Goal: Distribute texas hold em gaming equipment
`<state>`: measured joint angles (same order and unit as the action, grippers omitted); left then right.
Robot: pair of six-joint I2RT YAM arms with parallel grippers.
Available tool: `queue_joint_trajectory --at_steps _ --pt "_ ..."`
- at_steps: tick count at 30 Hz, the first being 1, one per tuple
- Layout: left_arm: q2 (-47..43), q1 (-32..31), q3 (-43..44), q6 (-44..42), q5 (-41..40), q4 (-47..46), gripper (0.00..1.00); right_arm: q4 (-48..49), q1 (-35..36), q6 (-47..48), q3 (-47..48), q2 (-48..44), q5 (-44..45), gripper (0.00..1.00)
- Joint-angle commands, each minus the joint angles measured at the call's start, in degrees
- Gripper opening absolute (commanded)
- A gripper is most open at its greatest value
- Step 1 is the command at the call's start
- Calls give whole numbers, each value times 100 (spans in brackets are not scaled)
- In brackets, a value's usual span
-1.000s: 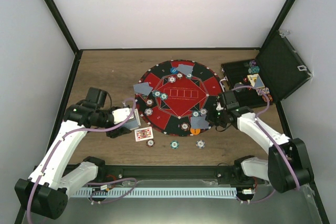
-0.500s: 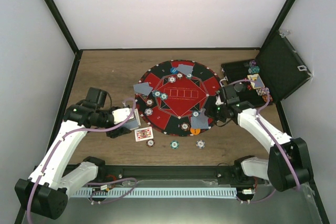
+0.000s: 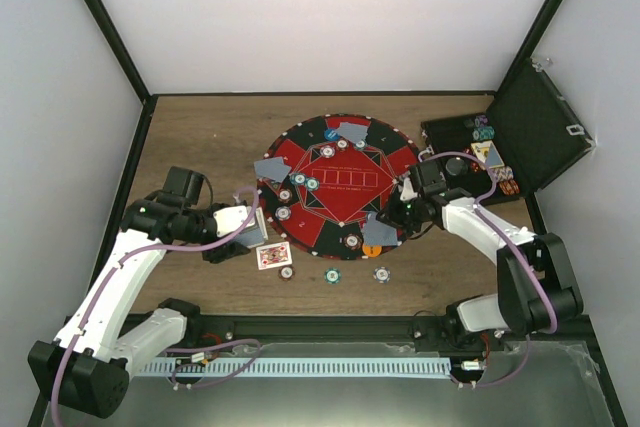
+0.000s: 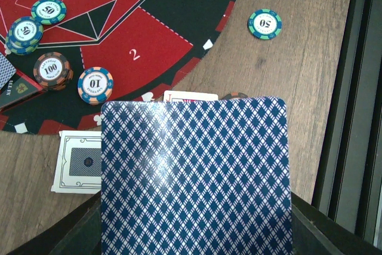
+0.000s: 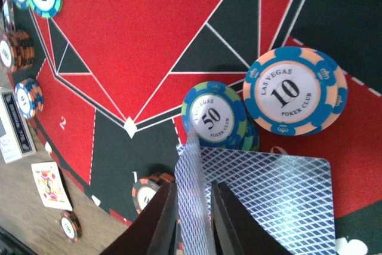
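Note:
My left gripper (image 3: 251, 221) hovers off the left rim of the round red-and-black mat (image 3: 340, 197), shut on a blue-backed playing card (image 4: 196, 177) that fills the left wrist view. My right gripper (image 5: 194, 192) is over the mat's near-right seat. Its jaws stand slightly apart, with a second blue-backed card (image 5: 191, 207) on edge between them. That card leans over a card lying flat (image 5: 280, 198). Beside it sit a teal 50 chip (image 5: 213, 116) and a blue 10 chip (image 5: 294, 91). More chips and cards are spread around the mat.
A face-up card (image 3: 274, 255) and three chips (image 3: 332, 275) lie on the wood in front of the mat. A white-bordered card (image 4: 80, 162) lies by the mat's left rim. The open black case (image 3: 500, 147) stands at the right. White walls enclose the table.
The right gripper moved a little left and further onto the mat with its card, and its jaws eased apart. The left arm has not moved.

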<state>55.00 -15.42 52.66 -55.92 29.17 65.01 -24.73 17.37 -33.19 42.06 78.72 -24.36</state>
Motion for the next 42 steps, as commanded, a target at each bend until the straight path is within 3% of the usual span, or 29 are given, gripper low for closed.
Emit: queue_joint_trajectory --at_steps 1,5,14,19,26,33,42 --pt "-43 4 86 -63 124 -61 4 -128 -50 128 113 23 396 24" --pt "-44 4 95 -63 129 -51 4 -459 -51 168 232 -30 944 38" --pt "-46 8 130 -69 166 -24 4 -1075 -54 84 677 -434 1864 52" --pt "-40 4 139 -69 216 -37 4 -592 262 -368 773 -888 651 65" --pt "-8 4 174 -52 222 -43 4 1566 1654 -1748 758 -475 -1123 86" --pt "-68 4 144 -51 238 -33 4 3004 2800 -2399 1305 661 -1731 89" --pt "-100 4 149 -100 221 3 4 3590 3411 -2669 1981 1759 -1998 89"
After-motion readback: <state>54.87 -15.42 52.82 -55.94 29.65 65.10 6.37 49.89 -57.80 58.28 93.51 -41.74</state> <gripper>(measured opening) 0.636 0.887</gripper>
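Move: The card deck that my right hand goes to is some 30 cm to its left, 12 cm nearer my base and about 10 cm higher, gripped between my left hand's fingers. Right below my right hand's fingertips, where a card still stands between them, another card lies face down about 4 cm back, 2 cm left and 6 cm down. At that same level, the 50 chips are 4 cm left and 1 cm ahead, the brown chip stack 9 cm left and 6 cm back. I open my right fingers to let go of the card, easing about 4 cm to the right and slightly down over the lying card. Then I lift away and swing left and somewhat back across the mat, nearly 30 cm from that turning point, up towards the deck, spreading the fingers wide and turning the wrist some 30 degrees counter-clockwise with its left side rising. My left hand holds the deck still. ##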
